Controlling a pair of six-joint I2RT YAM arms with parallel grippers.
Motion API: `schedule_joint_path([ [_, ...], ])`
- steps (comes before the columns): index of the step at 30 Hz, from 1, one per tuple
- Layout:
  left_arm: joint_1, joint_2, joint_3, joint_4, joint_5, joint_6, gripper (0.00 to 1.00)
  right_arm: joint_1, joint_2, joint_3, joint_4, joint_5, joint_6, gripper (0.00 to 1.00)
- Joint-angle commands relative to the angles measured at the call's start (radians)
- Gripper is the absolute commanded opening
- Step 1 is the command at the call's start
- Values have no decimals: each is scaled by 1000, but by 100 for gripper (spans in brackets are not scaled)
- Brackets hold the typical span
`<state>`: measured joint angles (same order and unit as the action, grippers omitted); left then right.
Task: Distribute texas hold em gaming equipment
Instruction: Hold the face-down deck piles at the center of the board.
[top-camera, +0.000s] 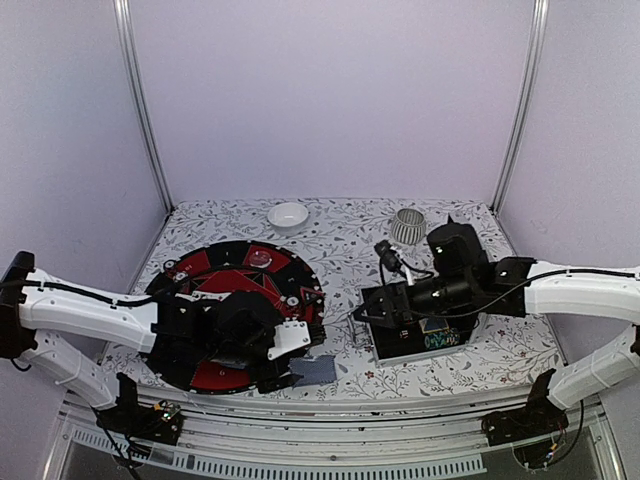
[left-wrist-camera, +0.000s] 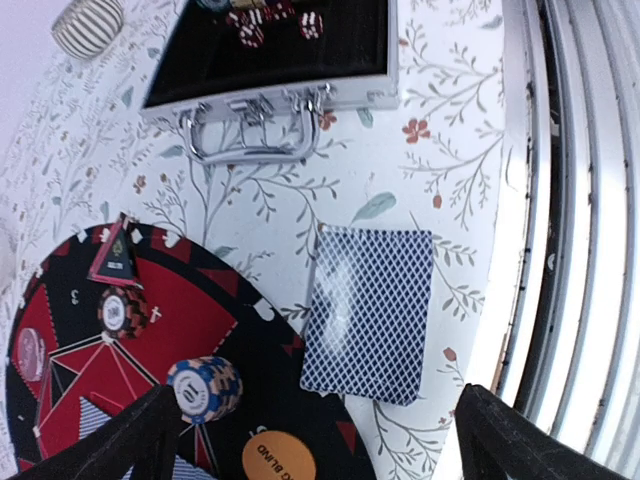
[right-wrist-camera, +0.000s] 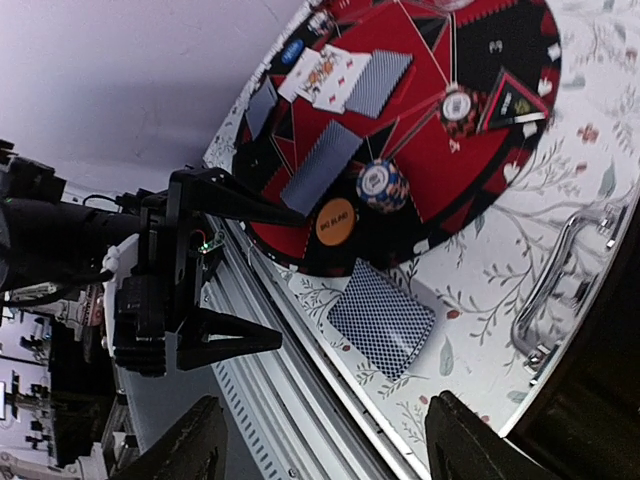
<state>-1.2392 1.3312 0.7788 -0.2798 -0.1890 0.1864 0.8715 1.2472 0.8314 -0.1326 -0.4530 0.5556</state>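
A deck of blue patterned-back playing cards (left-wrist-camera: 370, 312) lies flat on the table beside the near edge of the round red-and-black mat (top-camera: 205, 270); the deck (top-camera: 313, 370) also shows in the right wrist view (right-wrist-camera: 382, 320). My left gripper (left-wrist-camera: 320, 450) hovers open just above the deck, holding nothing. On the mat are an orange big-blind disc (left-wrist-camera: 278, 458), a blue striped chip stack (left-wrist-camera: 205, 388), a brown chip stack (left-wrist-camera: 122, 310), a red triangular marker (left-wrist-camera: 115, 262) and several dealt cards (right-wrist-camera: 320, 165). My right gripper (right-wrist-camera: 330, 450) hangs open and empty near the chip case (top-camera: 420, 335).
The open metal case with its handle (left-wrist-camera: 255, 140) holds loose chips and stands right of the mat. A white bowl (top-camera: 288, 214) and a ribbed grey cup (top-camera: 407, 226) stand at the back. The table's front rail (left-wrist-camera: 570, 240) runs close by the deck.
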Motion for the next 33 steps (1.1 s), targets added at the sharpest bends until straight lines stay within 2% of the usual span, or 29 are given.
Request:
schedule_joint_path([
  [1, -11, 68, -47, 158, 20, 5, 98, 80, 159, 21, 4, 3, 65, 65],
  [7, 13, 163, -72, 243, 108, -4, 97, 125, 330, 31, 46, -7, 92, 63],
  [11, 55, 228, -31, 215, 129, -32, 92, 164, 459, 77, 71, -56, 104, 62],
  [13, 67, 271, 2, 180, 159, -34, 89, 171, 499, 96, 77, -60, 101, 58],
  [14, 71, 294, 17, 160, 172, -36, 87, 172, 513, 91, 88, -53, 105, 51],
  [16, 73, 330, 41, 137, 184, -40, 87, 172, 531, 82, 107, -33, 119, 46],
  [21, 105, 367, 64, 128, 209, -65, 86, 170, 595, 96, 134, -48, 126, 44],
  [27, 129, 346, 29, 156, 289, -104, 78, 130, 587, 21, 232, -6, 168, 32],
  [33, 130, 359, 18, 162, 315, -132, 74, 128, 638, 33, 267, -21, 172, 32],
])
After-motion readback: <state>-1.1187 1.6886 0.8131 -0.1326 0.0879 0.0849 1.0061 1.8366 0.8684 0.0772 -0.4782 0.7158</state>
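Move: The face-down deck lies about 6 cm to the left hand's right, 1 cm ahead and some 10 cm below. From the right hand it is about 11 cm left, 3 cm back and 18 cm below, with the suitcase handle 6 cm ahead and 2 cm left, equally low. About as low as the deck from the left hand, the big blind disc is 4 cm ahead and 4 cm left, the blue chip stack 9 cm ahead, level sideways. Downward from both sides onto the deck: the right hand sinks about 17 cm while going left 6 cm and back 5, then forward again 2, tipping its fingers lower and closing to a narrow gap at the deck's right end. The left drops some 9 cm, drifts right, tilts down 20 degrees and narrows its open fingers to straddle the deck's left part, touching its long edges. ##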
